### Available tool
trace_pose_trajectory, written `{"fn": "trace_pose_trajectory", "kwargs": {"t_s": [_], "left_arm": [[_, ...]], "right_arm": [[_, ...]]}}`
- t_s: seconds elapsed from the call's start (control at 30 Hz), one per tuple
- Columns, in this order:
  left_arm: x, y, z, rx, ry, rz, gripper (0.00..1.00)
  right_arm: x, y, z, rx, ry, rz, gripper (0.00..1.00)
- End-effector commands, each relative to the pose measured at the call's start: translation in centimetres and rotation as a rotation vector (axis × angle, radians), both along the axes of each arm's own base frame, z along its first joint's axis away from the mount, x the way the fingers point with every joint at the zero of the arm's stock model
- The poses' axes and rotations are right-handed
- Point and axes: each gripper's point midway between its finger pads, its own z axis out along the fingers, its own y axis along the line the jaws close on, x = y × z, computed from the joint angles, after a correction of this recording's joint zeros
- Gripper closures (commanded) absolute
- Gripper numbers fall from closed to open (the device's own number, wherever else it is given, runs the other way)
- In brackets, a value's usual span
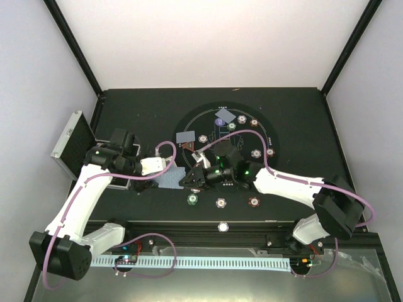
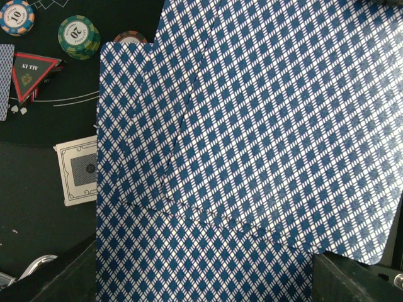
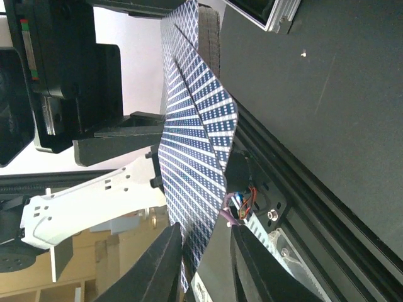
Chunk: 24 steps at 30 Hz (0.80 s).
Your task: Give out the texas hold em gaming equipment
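My left gripper (image 1: 154, 167) is shut on a fan of blue-checked playing cards (image 1: 170, 179). That fan (image 2: 252, 157) fills the left wrist view between the fingers. My right gripper (image 1: 190, 180) reaches the fan's right edge. In the right wrist view the cards (image 3: 195, 145) stand edge-on, their lower edge between the two dark fingers (image 3: 157, 264) of the right gripper (image 3: 206, 228), which is still open around them. Striped poker chips (image 1: 192, 199) lie around the round mat, with loose cards (image 1: 184, 136) and a red triangle marker (image 2: 31, 72).
The silver ribbed case (image 1: 69, 143) stands open at the far left edge. More chips (image 2: 79, 36) and a bordered card (image 2: 79, 170) lie left of the fan. A white disc (image 1: 223, 226) sits on the front rail. The black frame rail (image 3: 315, 189) runs close under the right gripper.
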Motion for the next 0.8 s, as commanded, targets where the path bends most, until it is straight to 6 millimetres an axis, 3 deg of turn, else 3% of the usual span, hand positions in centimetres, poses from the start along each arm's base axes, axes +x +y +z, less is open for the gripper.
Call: {"fn": "trace_pose_trajectory", "kwargs": {"t_s": [0.0, 0.3, 0.53, 0.77], "left_arm": [[0.62, -0.52, 1.44, -0.035, -0.04, -0.006, 0.98], [0.58, -0.5, 1.32, -0.034, -0.037, -0.006, 0.98], [0.62, -0.49, 1.3, -0.034, -0.038, -0.006, 0.98], [0.57, -0.46, 1.35, -0.032, -0.041, -0.007, 0.98]], "right_arm": [[-0.38, 0.3, 1.25, 0.042, -0.007, -0.011, 0.76], [-0.92, 0.2, 1.17, 0.043, 0.003, -0.015, 0.79], [-0.81, 0.13, 1.58, 0.052, 0.003, -0.033, 0.98], [-1.19, -0.31, 1.92, 0.068, 0.004, -0.03, 0.99]]}}
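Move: From the right hand, the middle of the loosened top cards lies about 4 cm to its left, 2 cm ahead and nearly level, their free end already between its fingertips. The green chip stack stands nearly under this hand, about 17 cm down, 1 cm ahead and 2 cm to the right; the card box lies 15 cm ahead and 8 cm left. The left hand, gripping the deck, has those top cards 6 cm to its right and 2 cm back. The right fingertips shut from about a quarter open and pinch the free end of the fanned top cards. While closing, the right hand eases back towards its base by about 1 cm, then rises by slightly less, hardly turning. The left hand stays in place and keeps its grip on the deck. ##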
